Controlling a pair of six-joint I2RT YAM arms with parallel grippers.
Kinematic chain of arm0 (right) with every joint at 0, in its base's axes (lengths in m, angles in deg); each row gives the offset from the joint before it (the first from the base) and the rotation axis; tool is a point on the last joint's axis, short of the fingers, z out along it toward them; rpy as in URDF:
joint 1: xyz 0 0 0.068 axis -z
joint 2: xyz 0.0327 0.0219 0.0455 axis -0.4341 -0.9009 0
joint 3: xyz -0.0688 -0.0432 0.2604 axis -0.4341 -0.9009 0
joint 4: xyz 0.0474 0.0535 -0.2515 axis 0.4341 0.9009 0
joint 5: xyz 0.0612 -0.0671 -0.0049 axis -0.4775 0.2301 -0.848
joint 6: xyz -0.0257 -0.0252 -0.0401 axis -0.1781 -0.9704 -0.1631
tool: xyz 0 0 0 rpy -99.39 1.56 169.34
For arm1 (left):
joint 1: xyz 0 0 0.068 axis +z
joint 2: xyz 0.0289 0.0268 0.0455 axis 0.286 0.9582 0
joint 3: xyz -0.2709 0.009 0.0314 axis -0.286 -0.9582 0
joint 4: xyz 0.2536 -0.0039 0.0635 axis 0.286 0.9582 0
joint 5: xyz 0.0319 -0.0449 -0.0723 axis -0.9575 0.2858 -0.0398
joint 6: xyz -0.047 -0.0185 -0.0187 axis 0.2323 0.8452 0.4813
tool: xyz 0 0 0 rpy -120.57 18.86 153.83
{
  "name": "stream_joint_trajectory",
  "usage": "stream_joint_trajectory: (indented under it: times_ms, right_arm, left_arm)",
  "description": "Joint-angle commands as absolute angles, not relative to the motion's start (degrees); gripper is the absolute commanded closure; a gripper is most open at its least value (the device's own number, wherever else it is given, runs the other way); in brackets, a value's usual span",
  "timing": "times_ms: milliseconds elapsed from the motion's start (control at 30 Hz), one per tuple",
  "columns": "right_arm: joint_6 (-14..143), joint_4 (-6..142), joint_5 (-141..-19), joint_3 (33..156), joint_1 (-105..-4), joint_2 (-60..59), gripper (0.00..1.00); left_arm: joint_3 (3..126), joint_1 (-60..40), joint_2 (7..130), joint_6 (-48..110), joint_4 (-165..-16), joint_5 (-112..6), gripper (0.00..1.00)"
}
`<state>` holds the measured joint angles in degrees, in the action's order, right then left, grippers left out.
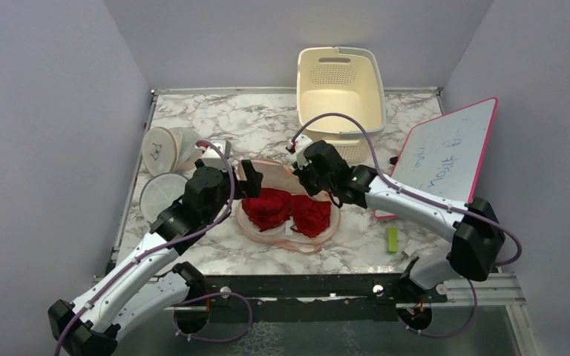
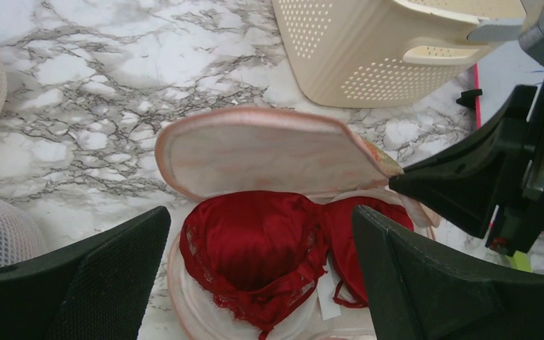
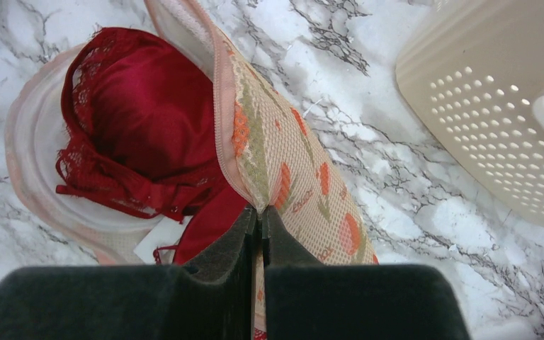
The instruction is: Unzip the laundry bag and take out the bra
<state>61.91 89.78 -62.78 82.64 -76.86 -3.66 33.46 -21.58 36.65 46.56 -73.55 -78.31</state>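
Note:
The laundry bag (image 1: 319, 236) lies unzipped at the table's middle, its peach carrot-print lid (image 3: 290, 163) lifted upright. The red lacy bra (image 1: 286, 210) lies in the bag's lower half, also in the left wrist view (image 2: 255, 241) and the right wrist view (image 3: 142, 113). My right gripper (image 3: 260, 212) is shut on the lid's edge and holds it up; it shows from above (image 1: 302, 174). My left gripper (image 2: 261, 212) is open, its jaws wide on either side of the bra's left cup and well above it; it shows from above (image 1: 250, 178).
A cream perforated basket (image 1: 340, 89) stands at the back. A pink-framed whiteboard (image 1: 449, 152) lies at the right. Two round white mesh cases (image 1: 167, 148) (image 1: 162, 194) sit at the left. A small green object (image 1: 392, 239) lies near the front right edge.

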Motion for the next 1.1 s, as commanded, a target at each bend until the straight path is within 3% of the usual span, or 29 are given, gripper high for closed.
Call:
stream_joint_trajectory:
  times_ms: [0,167,367,533,667,867,1067]
  right_arm:
    - [59.74,88.66,-65.88,86.13,-74.09,-7.07,0.99]
    - [57.53,88.37,-65.11,89.74,-71.38,-10.61,0.98]
    - [54.84,92.24,-61.0,96.06,-70.64,-15.52,0.85]
    - [55.07,95.31,-59.35,97.73,-70.61,-14.03,0.56]
    - [56.41,98.31,-59.95,97.0,-70.64,-9.78,0.42]
    - [59.18,100.54,-64.03,91.07,-70.6,-0.38,0.32]
    - [63.35,98.34,-74.25,82.16,-70.63,8.03,0.3]
  left_arm:
    - [32.1,-21.4,37.55,47.5,-74.73,-75.01,0.05]
    - [31.2,-21.35,39.01,48.16,-74.79,-73.2,0.05]
    - [30.76,-21.35,40.73,48.15,-74.22,-70.49,0.05]
    - [30.16,-21.35,42.69,47.45,-74.19,-67.88,0.04]
    - [30.3,-21.35,46.21,47.3,-74.64,-65.9,0.04]
    - [30.42,-21.39,49.99,47.35,-76.98,-64.8,0.04]
    - [30.82,-21.35,52.95,47.87,-78.98,-64.04,0.04]
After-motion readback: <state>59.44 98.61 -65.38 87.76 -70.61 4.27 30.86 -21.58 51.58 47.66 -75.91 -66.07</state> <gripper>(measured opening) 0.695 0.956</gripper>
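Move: The left hand, open and empty, has the middle of the bra about 9 cm to its right, 3 cm back and some 18 cm below; the bag's raised flap stands about 6 cm ahead and 6 cm to its right, 14 cm down. The right hand already pinches that flap's zipped edge; the bare marble where the flap is to go is about 8 cm ahead and 11 cm below, the bra's middle 7 cm back and 2 cm left, the basket 20 cm ahead and 12 cm right. Forward about 7 cm and nearly level, the right hand carries the pinched flap edge over towards the basket, opens its fingers wide and lets go, then draws back, rising and easing right. Meanwhile the left hand sinks some 9 cm and shifts right over the bra's left cup, tipping its still-open fingers further down, without reaching the cloth. ##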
